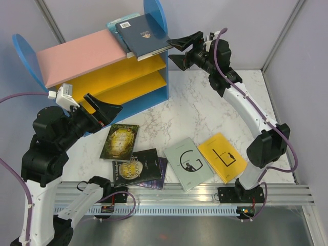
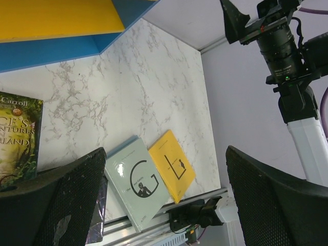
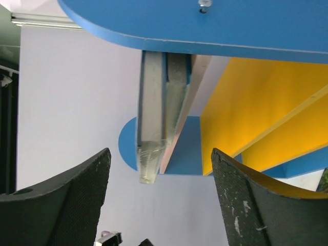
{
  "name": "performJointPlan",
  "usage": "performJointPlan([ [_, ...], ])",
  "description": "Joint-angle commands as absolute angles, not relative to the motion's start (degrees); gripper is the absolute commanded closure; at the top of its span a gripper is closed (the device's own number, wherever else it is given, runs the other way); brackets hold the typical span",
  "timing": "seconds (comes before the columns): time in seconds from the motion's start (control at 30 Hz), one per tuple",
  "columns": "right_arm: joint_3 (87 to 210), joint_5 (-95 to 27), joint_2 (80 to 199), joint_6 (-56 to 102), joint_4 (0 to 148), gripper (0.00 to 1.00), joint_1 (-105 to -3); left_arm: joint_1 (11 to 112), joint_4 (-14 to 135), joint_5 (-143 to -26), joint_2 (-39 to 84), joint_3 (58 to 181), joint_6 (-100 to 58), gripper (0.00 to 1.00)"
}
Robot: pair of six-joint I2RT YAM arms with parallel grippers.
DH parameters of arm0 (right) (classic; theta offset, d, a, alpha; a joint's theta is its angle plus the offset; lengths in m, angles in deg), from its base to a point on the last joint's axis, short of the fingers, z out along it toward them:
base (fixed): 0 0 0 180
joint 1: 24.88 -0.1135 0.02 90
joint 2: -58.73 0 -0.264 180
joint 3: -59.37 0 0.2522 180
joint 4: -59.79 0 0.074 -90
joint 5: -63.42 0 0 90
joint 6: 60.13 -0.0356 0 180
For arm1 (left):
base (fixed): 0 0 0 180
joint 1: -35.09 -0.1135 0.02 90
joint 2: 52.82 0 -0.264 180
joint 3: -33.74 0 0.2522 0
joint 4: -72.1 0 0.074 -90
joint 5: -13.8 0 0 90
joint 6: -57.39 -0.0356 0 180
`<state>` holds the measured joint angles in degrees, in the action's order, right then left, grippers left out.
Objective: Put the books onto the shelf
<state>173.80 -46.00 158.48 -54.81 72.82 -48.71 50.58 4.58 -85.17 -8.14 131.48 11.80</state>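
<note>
The shelf has blue sides, a pink top board and yellow lower boards. A navy book lies on a teal one at the pink board's right end, overhanging the front. My right gripper is open right at that overhanging end; the right wrist view shows both book edges ahead of its gap, untouched. My left gripper hangs open and empty over the table. Lying flat are green-gold, black, purple, pale grey-blue and yellow books.
Grey walls close the table at the back and right. An aluminium rail with both arm bases runs along the near edge. In the left wrist view, the pale book and yellow book lie close to that rail.
</note>
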Motion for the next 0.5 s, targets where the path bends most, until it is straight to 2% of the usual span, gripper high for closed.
performJointPlan([
  [0.0,177.8,-45.6,156.8,-54.1,69.9,0.24,-49.0,50.4,4.9,-86.5,-8.6,131.3,9.6,0.0],
  [0.03,178.3,-45.5,157.3,-54.0,70.4,0.3,-49.0,50.4,4.8,-86.4,-8.6,131.3,9.6,0.0],
  [0.07,178.9,-45.6,157.6,-53.9,70.8,0.45,-49.0,50.4,4.8,-86.2,-8.8,131.3,9.5,0.0],
  [0.13,179.7,-45.7,158.9,-54.1,71.0,0.59,-49.2,50.4,4.6,-86.2,-9.1,131.3,9.4,0.0],
  [0.17,179.8,-45.8,159.2,-54.2,71.1,0.71,-49.4,50.4,4.5,-85.9,-9.1,131.1,9.3,0.0],
  [0.23,180.9,-45.6,160.3,-54.3,71.2,0.82,-49.8,50.4,4.4,-85.6,-9.6,130.9,9.3,0.0],
  [0.33,183.0,-44.9,161.8,-54.3,71.4,0.9,-50.5,50.4,4.2,-85.3,-9.8,130.6,9.2,0.0],
  [0.47,185.7,-44.0,164.5,-54.6,71.6,0.96,-51.4,50.5,4.0,-85.5,-9.6,131.4,9.1,0.0],
])
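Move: The navy book on the shelf's top lies about 9 cm left and 6 cm ahead of the right hand, about level with it; its near right corner reaches close to the open fingertips. The teal book beneath it is centred some 13 cm left and 6 cm ahead, 2 cm lower; the pink shelf board's middle is about 25 cm left, hardly ahead, and 3 cm below. From the left hand the navy book is roughly 30 cm ahead, 11 cm right and slightly higher. Raise the right gripper about 2.5 cm beside the shelf while shutting its wide-open fingers on nothing, tipping them up only slightly. Then, at that height, bring the closed tips about 2 cm left and a little forward, up against the navy book's near right corner to nudge it onto the teal book. ##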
